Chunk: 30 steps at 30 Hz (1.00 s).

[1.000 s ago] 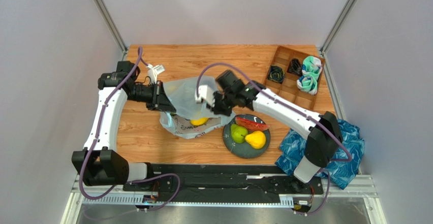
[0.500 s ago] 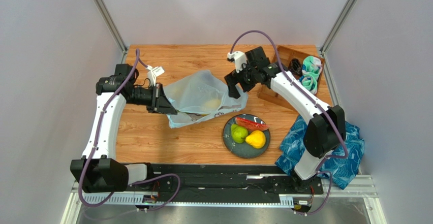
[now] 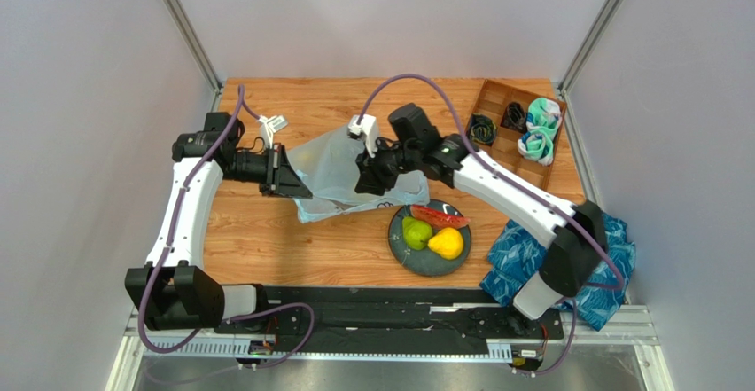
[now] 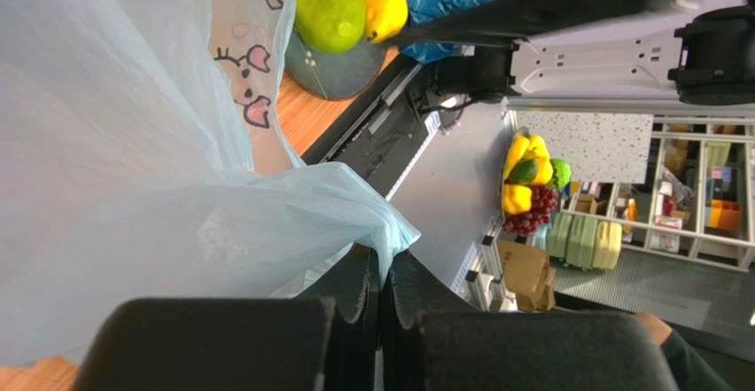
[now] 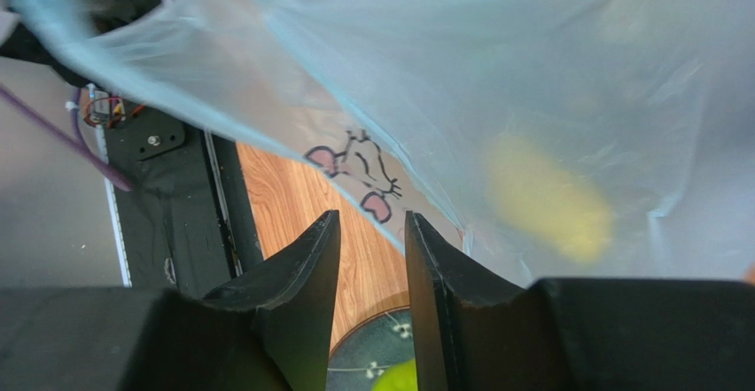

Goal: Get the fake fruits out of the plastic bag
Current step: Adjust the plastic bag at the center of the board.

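The pale blue plastic bag hangs crumpled over the wood at mid-table. My left gripper is shut on the bag's left edge. My right gripper hovers over the bag's right part, its jaws a narrow gap apart with nothing between them. Through the film a yellow fruit shows inside the bag. On the dark plate lie a green pear, a yellow fruit and a red watermelon slice.
A wooden divided tray holding rolled socks stands at the back right. A blue patterned cloth lies at the right front, beside the right arm's base. A small white tag hangs behind the left gripper.
The right gripper let go of the bag, swung out toward the tray with jaws wide, then came back over the bag with jaws narrower. The bag shifted to the right.
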Each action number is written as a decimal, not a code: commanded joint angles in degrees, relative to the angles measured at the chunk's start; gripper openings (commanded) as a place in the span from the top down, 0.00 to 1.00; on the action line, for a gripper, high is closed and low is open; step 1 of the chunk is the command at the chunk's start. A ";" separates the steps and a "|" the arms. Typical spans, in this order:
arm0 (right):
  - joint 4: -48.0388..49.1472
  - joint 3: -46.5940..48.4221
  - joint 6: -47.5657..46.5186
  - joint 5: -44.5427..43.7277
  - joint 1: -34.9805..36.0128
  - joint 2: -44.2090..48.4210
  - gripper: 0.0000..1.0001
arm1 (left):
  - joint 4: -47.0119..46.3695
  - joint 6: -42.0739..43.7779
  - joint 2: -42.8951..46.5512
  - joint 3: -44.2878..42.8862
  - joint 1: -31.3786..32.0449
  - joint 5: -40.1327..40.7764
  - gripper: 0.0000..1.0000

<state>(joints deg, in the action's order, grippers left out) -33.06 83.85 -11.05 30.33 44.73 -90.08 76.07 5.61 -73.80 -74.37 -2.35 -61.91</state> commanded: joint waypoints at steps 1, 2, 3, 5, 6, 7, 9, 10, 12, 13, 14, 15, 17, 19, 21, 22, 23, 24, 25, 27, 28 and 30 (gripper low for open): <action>5.55 1.30 7.71 -1.05 1.23 -7.46 0.65 | -1.10 -1.65 3.83 4.31 -0.11 -2.69 1.00; 4.94 3.31 7.62 -0.54 1.67 -10.43 0.66 | -1.54 -2.17 5.58 5.10 -0.20 -2.69 1.00; 4.67 4.20 7.62 -0.01 1.94 -11.42 0.66 | -2.24 -2.96 6.47 6.42 -0.11 -2.69 1.00; 4.50 5.26 7.45 1.13 3.34 -13.61 0.66 | -2.86 -3.41 8.13 7.39 -0.11 -2.60 1.00; 3.97 5.70 7.36 1.40 4.13 -14.06 0.66 | -3.12 -3.67 8.49 7.92 -0.11 -2.51 1.00; 3.71 5.88 7.36 1.66 4.48 -14.42 0.65 | -3.04 -3.85 8.76 8.10 -0.20 -2.60 1.00; 3.70 5.53 7.88 2.19 5.45 -14.86 0.64 | -3.30 -3.76 9.37 8.10 -0.20 -2.34 1.00; 3.88 5.44 8.23 2.54 5.72 -15.12 0.64 | -3.39 -4.02 9.64 8.10 -0.29 -2.34 1.00; 4.32 5.27 9.28 3.16 6.42 -15.82 0.64 | -3.48 -4.37 9.90 8.01 -0.55 -2.43 1.00; 5.01 5.09 9.81 3.25 6.68 -16.17 0.62 | -3.48 -4.38 9.99 8.01 -0.64 -2.86 1.00; 5.46 5.09 10.69 3.16 6.86 -17.05 0.61 | -3.48 -4.55 9.99 7.92 -0.81 -3.13 1.00; 6.16 5.09 14.44 2.55 6.95 -18.53 0.59 | -3.30 -4.38 9.90 7.40 -1.08 -3.48 1.00; 8.88 5.00 18.67 0.54 6.86 -20.30 0.50 | -2.51 -3.50 9.90 6.61 -1.51 -5.14 1.00; 11.51 5.44 24.98 -6.48 6.42 -22.05 0.36 | -0.14 -2.27 10.08 5.11 -1.78 -7.77 1.00; 12.23 6.32 28.26 -15.50 5.81 -22.76 0.24 | 2.31 -0.43 11.04 4.24 -2.48 -9.54 1.00; 11.88 7.63 29.32 -18.00 5.81 -23.20 0.19 | 3.37 0.80 11.66 4.06 -2.66 -11.72 1.00; 11.62 8.25 29.50 -20.11 5.72 -23.38 0.16 | 4.34 2.46 13.05 3.97 -2.83 -12.26 1.00; 11.00 9.13 29.42 -23.70 5.54 -23.47 0.13 | 6.00 3.18 13.85 4.32 -2.84 -12.79 1.00; 9.69 9.74 29.16 -25.30 5.54 -23.56 0.10 | 7.15 4.23 14.64 4.58 -2.84 -13.84 1.00; 8.63 10.54 28.28 -29.77 5.46 -23.12 0.04 | 9.61 6.34 17.45 6.33 -2.84 -14.82 1.00; 7.84 10.45 28.10 -31.97 5.46 -22.86 0.00 | 9.53 6.17 18.59 7.21 -2.84 -15.51 1.00; 7.40 9.32 28.01 -35.49 5.46 -21.98 0.00 | 8.40 4.60 22.28 9.75 -2.84 -16.31 1.00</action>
<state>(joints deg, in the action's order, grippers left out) -25.89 91.44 15.29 7.03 50.24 -114.54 76.01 7.66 -57.58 -67.26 -4.97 -72.12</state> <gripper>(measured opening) 0.993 0.006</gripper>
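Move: The yellow fruit, dimly visible through the film of the plastic bag, lies about 6 cm ahead of the right hand, 6 cm to its left and some 19 cm below. On the plate, the green pear is roughly 3 cm back and 11 cm right of that hand, and the watermelon slice 2 cm ahead and 16 cm right, both about 20 cm down. From the left hand, already gripping the bag's rim, the yellow fruit lies some 10 cm ahead, 8 cm right and 22 cm below. Drop the right gripper about 13 cm into the bag's mouth towards the yellow fruit, working left on the way down; after easing back slightly, sweep it forward, spreading the part-open fingers wide and turning clockwise some 30 degrees. Keep the left fingers shut on the rim, drawing it back, then back and up. ##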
